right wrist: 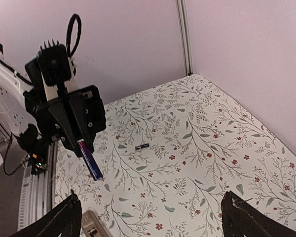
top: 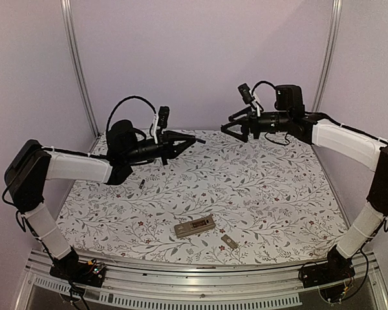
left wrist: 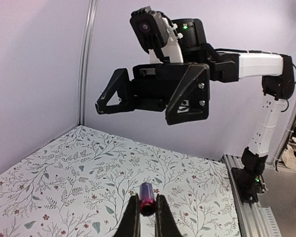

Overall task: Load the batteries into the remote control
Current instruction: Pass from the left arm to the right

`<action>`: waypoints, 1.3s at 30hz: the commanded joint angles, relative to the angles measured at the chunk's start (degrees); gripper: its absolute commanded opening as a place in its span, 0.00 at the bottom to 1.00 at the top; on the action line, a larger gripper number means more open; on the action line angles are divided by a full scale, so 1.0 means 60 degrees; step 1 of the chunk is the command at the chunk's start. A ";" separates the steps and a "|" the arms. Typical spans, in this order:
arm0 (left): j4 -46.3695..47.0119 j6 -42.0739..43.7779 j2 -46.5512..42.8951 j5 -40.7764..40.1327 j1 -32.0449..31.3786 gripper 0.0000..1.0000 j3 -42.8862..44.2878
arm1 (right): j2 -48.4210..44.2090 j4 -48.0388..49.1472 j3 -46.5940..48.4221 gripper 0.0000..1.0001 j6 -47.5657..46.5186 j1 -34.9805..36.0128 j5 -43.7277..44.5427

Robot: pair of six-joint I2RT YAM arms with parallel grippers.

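My left gripper (top: 195, 140) is raised above the back of the table, shut on one of the batteries (left wrist: 147, 196), a slim dark cylinder with a magenta end that sticks out past the fingertips (right wrist: 90, 160). Facing it a short way to the right, my right gripper (top: 232, 131) hangs open and holds nothing (right wrist: 153, 217). The other battery (top: 142, 184) lies on the floral cloth under the left arm (right wrist: 142, 146). The remote control (top: 194, 227) lies back-up near the front edge, its battery recess showing (right wrist: 91, 224).
A small flat grey cover piece (top: 229, 242) lies just right of the remote, close to the table's front edge. Lilac walls with metal posts (top: 77, 64) close the back and sides. A metal rail (top: 200, 271) runs along the front.
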 commanded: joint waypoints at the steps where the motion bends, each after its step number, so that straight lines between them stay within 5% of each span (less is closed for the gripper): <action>1: 0.2929 -0.1147 -0.0183 -0.0740 -0.0151 0.00 -0.0433 | -0.0325 0.3237 -0.0596 0.93 0.5266 -0.0523 -0.1391; 5: 0.4373 -0.1423 -0.0139 -0.1209 -0.0575 0.00 -0.0787 | -0.0354 0.3409 -0.0710 0.89 0.7565 -0.0503 -0.1300; 7: 0.5389 -0.1587 -0.0070 -0.1465 -0.0854 0.00 -0.1094 | -0.0476 0.3446 -0.1053 0.94 0.8375 -0.0492 -0.1133; 16: 0.8136 -0.0777 0.0298 -0.2580 -0.2694 0.00 -0.2348 | -0.3007 0.4069 -0.3423 0.84 0.9165 0.0762 -0.0535; 23: 0.7270 0.1044 -0.0405 -0.4308 -0.3927 0.00 -0.2329 | -0.4837 0.3266 -0.4644 0.81 0.9362 0.1338 0.0778; 30: 0.7050 0.1676 -0.0723 -0.4613 -0.4238 0.00 -0.2347 | -0.4397 0.2917 -0.4614 0.80 0.8896 0.1518 0.0279; 36: 0.7191 0.1850 -0.0509 -0.4417 -0.4232 0.00 -0.2171 | -0.3734 0.2515 -0.3919 0.54 0.8445 0.1866 -0.0032; 39: 0.7409 0.1927 -0.0522 -0.4405 -0.4211 0.00 -0.2163 | -0.3646 0.2637 -0.3817 0.51 0.8223 0.2059 -0.0240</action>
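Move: In the left fingers the battery sticks out to the right; from that hand the right gripper's open fingers lie about 10 cm to its right, 4 cm ahead and 2 cm higher. From the right hand the battery is some 8 cm to its left, 3 cm back and 3 cm lower. On the table, about 27 cm below the left hand, the remote control lies 19 cm back with no sideways offset, and the spare battery about 19 cm to the left, level with it. Drawing back together about 14 cm over the table towards the remote control's side, both hands close in on each other. The left keeps its pinch on the battery, rising slightly, moving about 5 cm right and tilting its fingers up; the right rises and sinks again, levels its fingers, rolls some 40 degrees and narrows to half open beside the battery's free end. ##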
